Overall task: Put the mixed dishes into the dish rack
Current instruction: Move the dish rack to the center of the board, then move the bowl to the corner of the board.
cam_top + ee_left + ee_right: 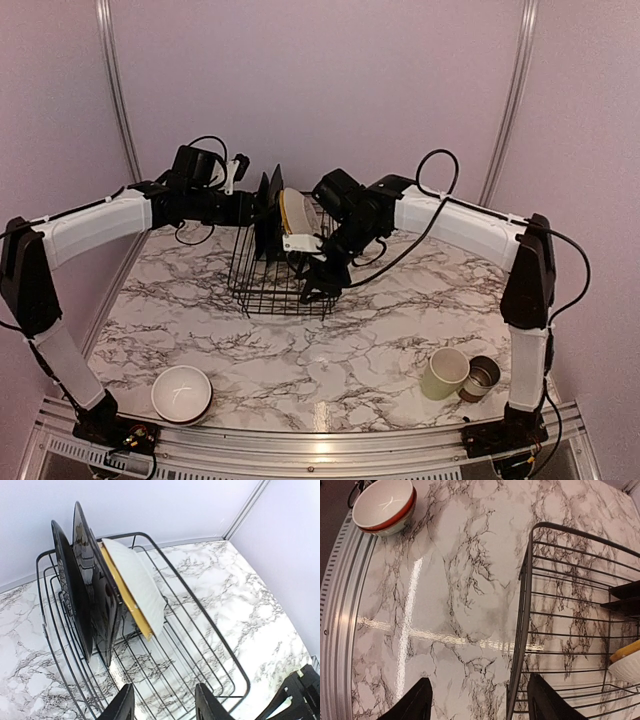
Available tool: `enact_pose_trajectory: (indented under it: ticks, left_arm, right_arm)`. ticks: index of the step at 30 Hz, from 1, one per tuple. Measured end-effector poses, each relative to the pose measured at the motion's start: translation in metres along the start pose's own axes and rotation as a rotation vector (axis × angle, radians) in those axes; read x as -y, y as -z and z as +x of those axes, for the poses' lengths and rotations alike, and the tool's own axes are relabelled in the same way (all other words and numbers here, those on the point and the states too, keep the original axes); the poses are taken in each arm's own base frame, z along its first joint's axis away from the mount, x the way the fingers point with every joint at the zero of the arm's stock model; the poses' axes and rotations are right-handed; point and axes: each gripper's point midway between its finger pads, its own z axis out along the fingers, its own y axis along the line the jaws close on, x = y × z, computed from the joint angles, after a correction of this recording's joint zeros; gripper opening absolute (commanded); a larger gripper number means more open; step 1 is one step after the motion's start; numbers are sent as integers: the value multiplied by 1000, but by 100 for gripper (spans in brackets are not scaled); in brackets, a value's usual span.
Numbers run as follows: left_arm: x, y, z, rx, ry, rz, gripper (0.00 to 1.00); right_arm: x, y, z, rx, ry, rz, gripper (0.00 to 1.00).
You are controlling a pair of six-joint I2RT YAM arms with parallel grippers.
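The black wire dish rack [262, 290] stands at the back middle of the table. One round and one square black plate stand upright in it, and a yellow plate [126, 596] with a white back leans beside them. My left gripper [165, 707] hangs open over the rack's bare slots, holding nothing. My right gripper [480, 702] is open astride the rack's rim [525, 605], with nothing gripped. A white bowl [182, 392] sits at the front left. A pale green mug [444, 373] and a small grey-brown cup [480, 377] lie at the front right.
The bowl [382, 505] shows a red band under its rim and sits close to the table's metal front edge [340, 620]. Pale walls close the back and both sides. Both arms reach in over the rack from left and right.
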Motion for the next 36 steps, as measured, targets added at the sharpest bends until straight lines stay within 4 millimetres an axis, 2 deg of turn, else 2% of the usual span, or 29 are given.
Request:
enact_pose_trajectory:
  ticks: [3,5,6,9,11,15,18,21,24,26,31,34,36]
  left_arm:
    - [27,31,-11,44,-63,19,46]
    - [46,49,-14,63,-112,28,46]
    - [55,56,-13,66,-136,33,46]
    - [77,68,5,23,-205,45,47]
    - [85,71,26,-42,-224,48,47]
    - [82,79,74,-199,-210,16,47]
    - [78,95,112,-299,-160,-20,47]
    - [96,118,150,-385,-127,4,46]
    - [124,141,183,-467,-117,50,46]
    - [134,151,202,-518,-113,60,46]
    - [127,160,259,-695,-94,-36,46]
    - [115,161,281,-767,-64,-131,46]
    - [110,163,289,-790,-37,-181,46]
  right_arm:
    - [-9,45,-22,86,27,28,64]
    - [-14,77,-30,143,39,56,65]
    - [-20,96,-28,169,42,69,65]
    - [-23,113,-7,171,14,92,65]
    - [-30,112,18,140,-24,83,64]
    - [-48,88,70,52,-114,20,64]
    - [-55,77,90,19,-156,-11,64]
    - [-56,73,97,27,-163,-5,64]
    - [-53,73,93,55,-144,15,64]
    - [-49,72,90,75,-128,29,64]
    - [-47,66,91,90,-110,30,65]
    - [-48,62,92,96,-103,25,65]
    - [-49,60,93,100,-102,21,65]
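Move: The white bowl (top of its stack) lies some 32 cm back from the left hand, 12 cm to its left and 20 cm below. The rack's middle is about 5 cm ahead of that hand, 15 cm to its right; the dark plates are roughly 9 cm ahead, 8 cm right. From the right hand the rack's middle is about 20 cm ahead and 8 cm left, the green cup 12 cm back and 30 cm right, the bowl 16 cm back and 32 cm left. Back towards the robot sweeps the left hand, about 33 cm, lifting clear beside the rack at first and then sinking towards the white bowl while its wrist tips to point nearly straight down. The right hand hops up off the near rim, swings some 12 cm to its right away from the rack, sinks to its starting height and waits there. Both grippers stay open, holding nothing. ##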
